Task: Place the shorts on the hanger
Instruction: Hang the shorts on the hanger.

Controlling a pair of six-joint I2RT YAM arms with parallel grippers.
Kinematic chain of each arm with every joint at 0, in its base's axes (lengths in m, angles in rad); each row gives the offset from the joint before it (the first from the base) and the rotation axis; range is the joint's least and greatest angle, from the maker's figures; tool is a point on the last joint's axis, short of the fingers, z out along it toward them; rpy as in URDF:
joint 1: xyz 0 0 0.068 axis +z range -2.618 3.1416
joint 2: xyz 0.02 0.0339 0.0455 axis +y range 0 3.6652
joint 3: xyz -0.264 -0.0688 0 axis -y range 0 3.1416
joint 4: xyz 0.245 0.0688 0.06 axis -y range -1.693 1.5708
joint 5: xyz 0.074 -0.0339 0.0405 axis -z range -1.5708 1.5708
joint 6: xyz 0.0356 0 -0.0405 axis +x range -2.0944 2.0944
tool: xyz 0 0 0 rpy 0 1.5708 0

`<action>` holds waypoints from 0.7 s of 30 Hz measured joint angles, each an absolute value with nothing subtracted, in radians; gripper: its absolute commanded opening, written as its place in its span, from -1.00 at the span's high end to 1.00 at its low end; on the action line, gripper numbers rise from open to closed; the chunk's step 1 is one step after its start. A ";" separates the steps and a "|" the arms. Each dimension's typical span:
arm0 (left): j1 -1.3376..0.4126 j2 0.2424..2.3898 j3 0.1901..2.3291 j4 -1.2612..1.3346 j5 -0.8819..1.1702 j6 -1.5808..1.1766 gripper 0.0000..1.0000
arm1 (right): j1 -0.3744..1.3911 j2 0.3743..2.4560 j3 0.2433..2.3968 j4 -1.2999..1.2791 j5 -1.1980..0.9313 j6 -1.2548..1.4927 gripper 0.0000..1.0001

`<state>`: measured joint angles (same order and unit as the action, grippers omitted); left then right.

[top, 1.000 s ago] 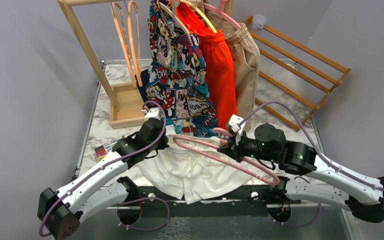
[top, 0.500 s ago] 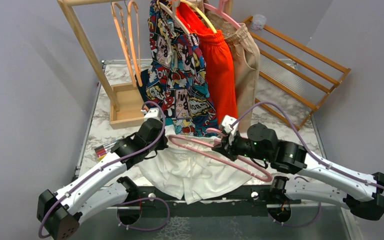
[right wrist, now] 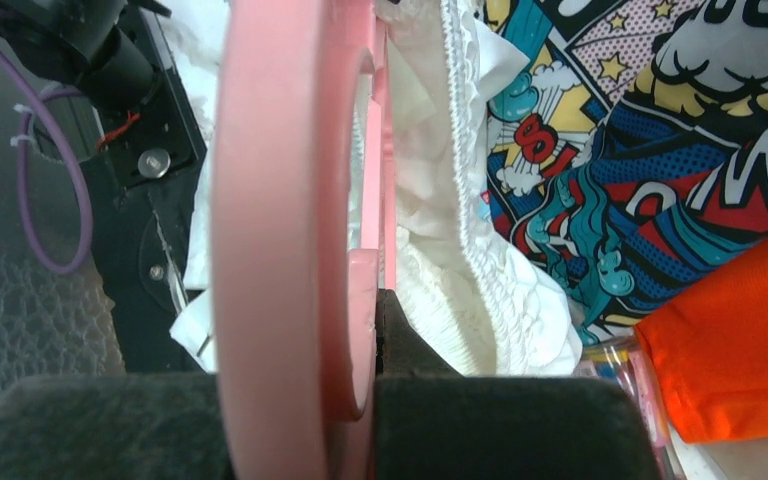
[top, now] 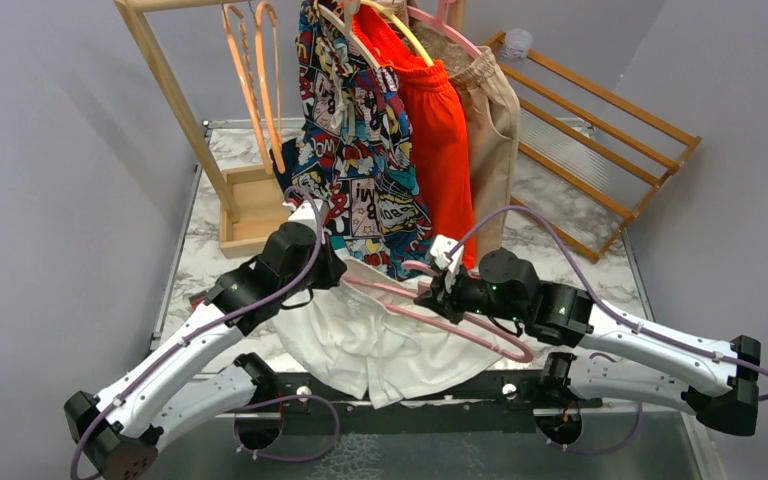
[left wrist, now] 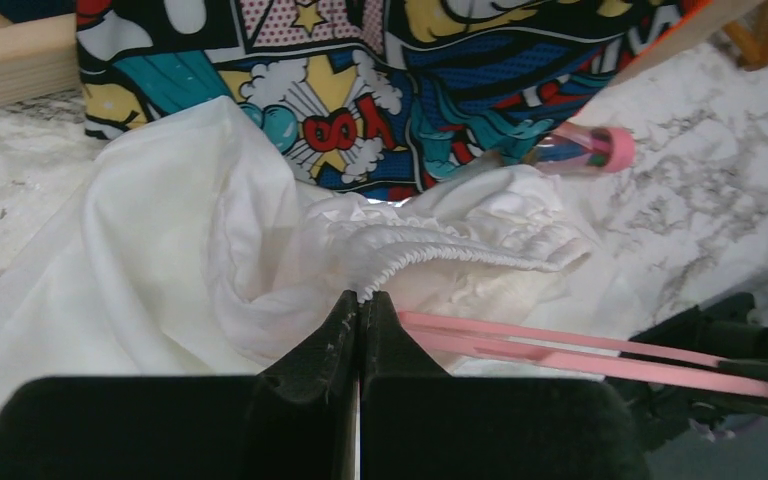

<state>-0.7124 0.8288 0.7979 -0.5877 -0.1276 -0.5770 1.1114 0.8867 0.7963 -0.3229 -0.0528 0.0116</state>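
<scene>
The white shorts [top: 360,345] lie bunched on the marble table between the arms. My left gripper [top: 330,272] is shut on the gathered waistband [left wrist: 440,250] and holds it lifted; its fingertips [left wrist: 361,297] pinch the elastic edge. My right gripper [top: 428,295] is shut on the pink hanger [top: 460,322], which lies slanted across the shorts. In the right wrist view the hanger [right wrist: 280,200] fills the middle, right beside the waistband [right wrist: 480,300]. Both right fingers [right wrist: 405,345] show; the hanger between them hides the tip of one. The hanger's bars [left wrist: 580,352] pass just under the lifted waistband.
A wooden rack [top: 175,100] at the back carries orange hangers [top: 260,80], comic-print shorts [top: 360,170], orange-red shorts [top: 440,140] and a beige garment [top: 490,110]. A wooden slatted frame [top: 600,150] leans at the back right. Its wooden base box [top: 250,210] stands back left, and markers [top: 210,297] lie near the left arm.
My left gripper has raised the waistband and drawn it slightly to the right. The right arm has carried the hanger leftward, closer to the waistband.
</scene>
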 measured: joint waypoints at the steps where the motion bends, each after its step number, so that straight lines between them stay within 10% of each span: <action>1: -0.712 0.828 0.811 -0.588 -0.110 -0.575 1.00 | 1.111 0.890 0.792 -0.308 -0.052 0.015 0.99; 21: -0.712 0.808 1.004 -0.604 0.033 -0.594 1.00 | 1.111 0.863 0.804 -0.219 0.022 0.080 0.99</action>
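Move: The left hand, already pinching the white shorts' waistband, has the pink hanger's left end just beneath it: about 2 cm left and 3 cm below, level fore and aft. The waistband's middle lies some 7 cm right of this hand, neither ahead nor back, and 5 cm lower; the comic-print shorts' hem is about 8 cm ahead, 5 cm right and 10 cm below. From the right hand, holding the hanger, the waistband's middle is some 8 cm left, 5 cm ahead and 8 cm below. Upward, about 9 cm and easing to a stop, the left hand draws the pinched waistband up around the hanger's left end, edging some 3 cm to the right and rolling its left side down by roughly 10 degrees. The right hand keeps its grip on the hanger, rises about 4 cm with its fingers tipping up, then sinks back a little, ending slightly farther forward. ##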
